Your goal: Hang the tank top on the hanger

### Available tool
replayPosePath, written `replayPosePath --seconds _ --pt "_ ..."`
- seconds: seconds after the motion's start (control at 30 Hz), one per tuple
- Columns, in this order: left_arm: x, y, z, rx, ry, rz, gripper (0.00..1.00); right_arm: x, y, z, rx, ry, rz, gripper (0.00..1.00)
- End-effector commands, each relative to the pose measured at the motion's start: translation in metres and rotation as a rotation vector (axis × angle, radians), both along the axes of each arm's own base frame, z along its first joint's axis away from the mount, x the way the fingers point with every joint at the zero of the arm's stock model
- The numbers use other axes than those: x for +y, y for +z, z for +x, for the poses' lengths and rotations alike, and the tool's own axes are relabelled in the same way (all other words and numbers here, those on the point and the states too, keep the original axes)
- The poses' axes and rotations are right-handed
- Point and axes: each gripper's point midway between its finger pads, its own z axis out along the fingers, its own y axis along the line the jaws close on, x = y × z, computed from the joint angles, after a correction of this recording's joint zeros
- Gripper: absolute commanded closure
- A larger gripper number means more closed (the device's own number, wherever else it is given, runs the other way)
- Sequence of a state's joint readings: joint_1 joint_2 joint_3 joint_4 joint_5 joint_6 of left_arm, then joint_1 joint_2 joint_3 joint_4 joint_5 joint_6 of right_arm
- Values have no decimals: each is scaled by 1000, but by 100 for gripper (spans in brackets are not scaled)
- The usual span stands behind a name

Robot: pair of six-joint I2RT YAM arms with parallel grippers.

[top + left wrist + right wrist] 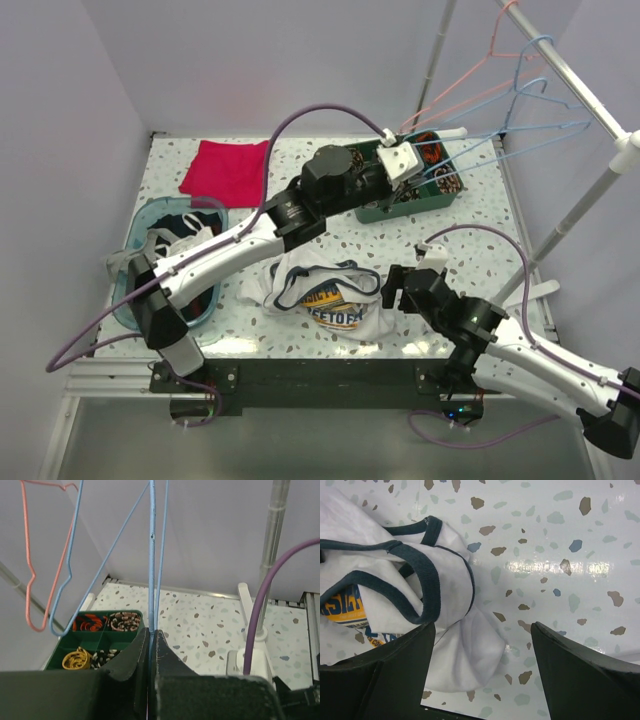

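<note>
The tank top (325,295) lies crumpled on the table near the front, white with navy trim and a yellow-and-blue graphic. My right gripper (392,290) stands open at its right edge. In the right wrist view a white fold of the tank top (420,605) lies between and below the spread jaws of the right gripper (482,625). My left gripper (405,160) reaches to the back right above the green tray and is shut on the light-blue hanger (575,126). The left wrist view shows the left gripper (151,632) pinching the hanger (152,555) wire, which runs straight up.
A red folded cloth (225,170) lies at the back left. A blue basket (135,240) of clothes sits on the left. The green compartment tray (375,212) is under the left gripper. A pink hanger (30,580) and another blue hanger (67,570) hang from the rail (570,70).
</note>
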State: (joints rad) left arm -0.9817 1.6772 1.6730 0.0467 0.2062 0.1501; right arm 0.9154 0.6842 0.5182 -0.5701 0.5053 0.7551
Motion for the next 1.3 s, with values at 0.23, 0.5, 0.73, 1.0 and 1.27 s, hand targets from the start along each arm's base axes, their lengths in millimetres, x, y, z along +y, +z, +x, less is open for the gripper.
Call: replayPosePath --seconds 0.23,0.5,0.73,1.0,1.27 --pt "98 -9 -25 113 206 -53 100 1 31 -9 -10 62 26 20" --pt "185 -41 -58 236 354 13 100 19 39 -3 -18 81 87 25" --pt "242 -56 -94 358 408 58 100 35 44 18 -41 62 55 28" --pt "293 -80 -130 535 471 49 100 43 36 29 -35 62 2 36" --pt "308 -92 -153 627 457 99 100 59 15 36 19 73 -26 53"
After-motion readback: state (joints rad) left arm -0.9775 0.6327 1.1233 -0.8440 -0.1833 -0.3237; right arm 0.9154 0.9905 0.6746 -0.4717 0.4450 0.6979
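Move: The left hand already holds a blue hanger clear of the rod; the tank top's middle lies about 14 cm to its left, 9 cm back and 38 cm below. The green tray is some 23 cm ahead, 8 cm right and 37 cm below it. From the right hand, the tank top's middle is roughly 15 cm left, level fore and aft, 10 cm below. Left swings its hanger about 30 cm leftward and back; right edges 5 cm left towards tank top, partly closing. ##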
